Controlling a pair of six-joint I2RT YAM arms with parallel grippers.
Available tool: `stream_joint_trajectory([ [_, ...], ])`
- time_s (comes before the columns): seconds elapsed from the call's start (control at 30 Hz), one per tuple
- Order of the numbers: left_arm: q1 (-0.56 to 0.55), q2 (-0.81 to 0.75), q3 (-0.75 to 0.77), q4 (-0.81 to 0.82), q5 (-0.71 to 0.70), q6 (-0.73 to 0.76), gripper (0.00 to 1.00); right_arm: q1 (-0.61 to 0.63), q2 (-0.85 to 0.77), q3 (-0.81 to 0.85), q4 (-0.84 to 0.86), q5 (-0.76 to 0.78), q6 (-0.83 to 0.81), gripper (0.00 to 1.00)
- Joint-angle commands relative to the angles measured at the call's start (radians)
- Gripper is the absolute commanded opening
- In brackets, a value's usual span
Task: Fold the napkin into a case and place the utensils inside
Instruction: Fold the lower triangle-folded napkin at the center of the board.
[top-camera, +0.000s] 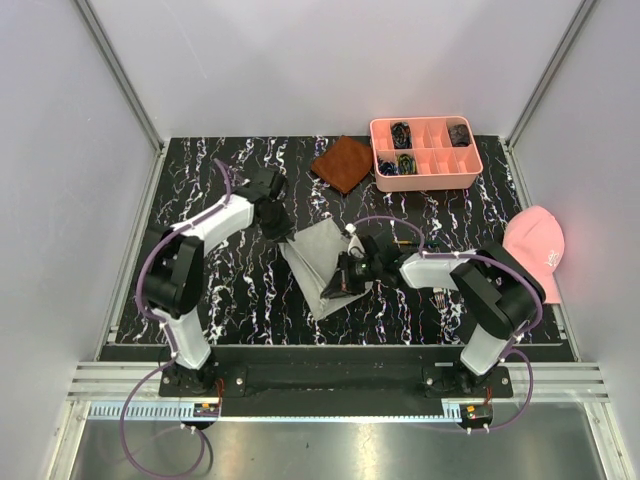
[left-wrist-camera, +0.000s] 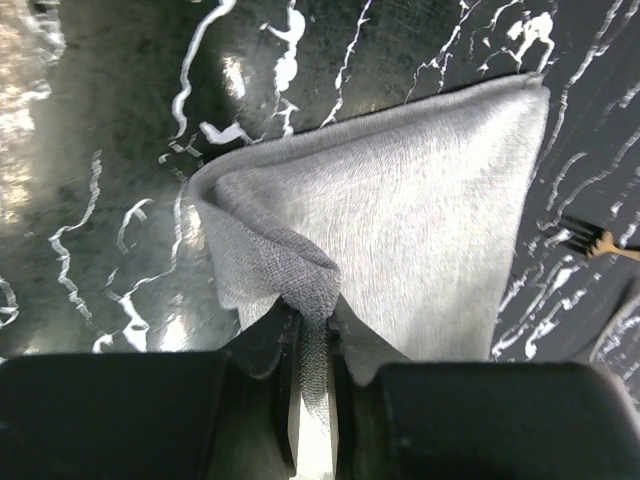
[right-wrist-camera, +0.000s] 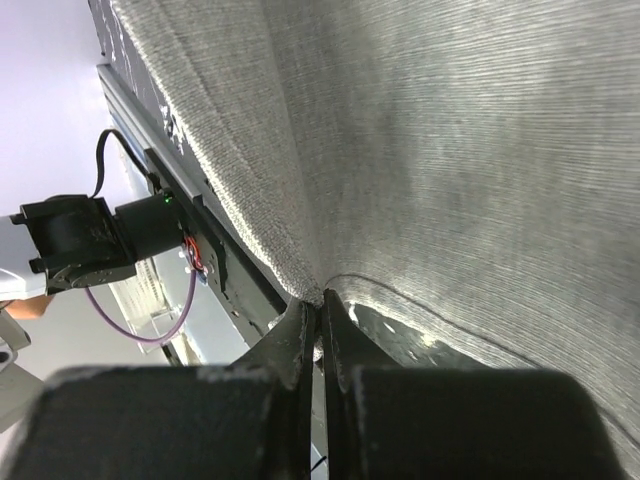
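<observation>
The light grey napkin (top-camera: 318, 262) lies folded into a rough rectangle in the middle of the black marbled table. My left gripper (top-camera: 277, 232) is at its far left corner, shut on a bunched fold of the cloth (left-wrist-camera: 316, 335). My right gripper (top-camera: 343, 281) is near the napkin's front left corner, with its jaws pressed together on the hem (right-wrist-camera: 322, 310), lifting the fabric (right-wrist-camera: 450, 150) slightly. A silver fork (top-camera: 438, 297) lies under the right forearm. A dark-tined utensil with a gold handle (left-wrist-camera: 605, 245) shows at the right of the left wrist view.
A pink compartment tray (top-camera: 430, 178) stands at the back right, with a rust-brown cloth (top-camera: 343, 163) to its left. A pink cap (top-camera: 537, 250) lies at the right edge. White walls enclose the table on three sides.
</observation>
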Motion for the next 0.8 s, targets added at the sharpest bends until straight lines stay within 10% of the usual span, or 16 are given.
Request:
stream_joint_trajectory([
  [0.0, -0.008, 0.056, 0.113, 0.030, -0.119, -0.025, 0.14, -0.038, -0.041, -0.051, -0.045, -0.056, -0.039, 0.00],
  [0.77, -0.102, 0.199, 0.303, 0.015, -0.169, -0.061, 0.18, -0.083, 0.003, -0.031, -0.209, 0.033, -0.171, 0.00],
])
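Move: The grey napkin's flap is already pinched at both ends. From the left hand, the napkin's far right corner lies about 11 cm right, 4 cm farther out and 5 cm lower; the brown cloth is some 12 cm right and 18 cm out, the gold fork about 22 cm right, level. From the right hand, the napkin's near right corner lies roughly 11 cm right, 1 cm farther out and 4 cm below, the fork some 15 cm right and 14 cm out. The napkin's held flap is carried across to the right by both hands together, over the layer beneath and towards its right edge. The left hand goes about 5 cm right and a little forward, sinking slightly; the right goes some 4 cm right and sinks about 3 cm, mostly late, tilting a little. Both keep their pinch on the cloth. ##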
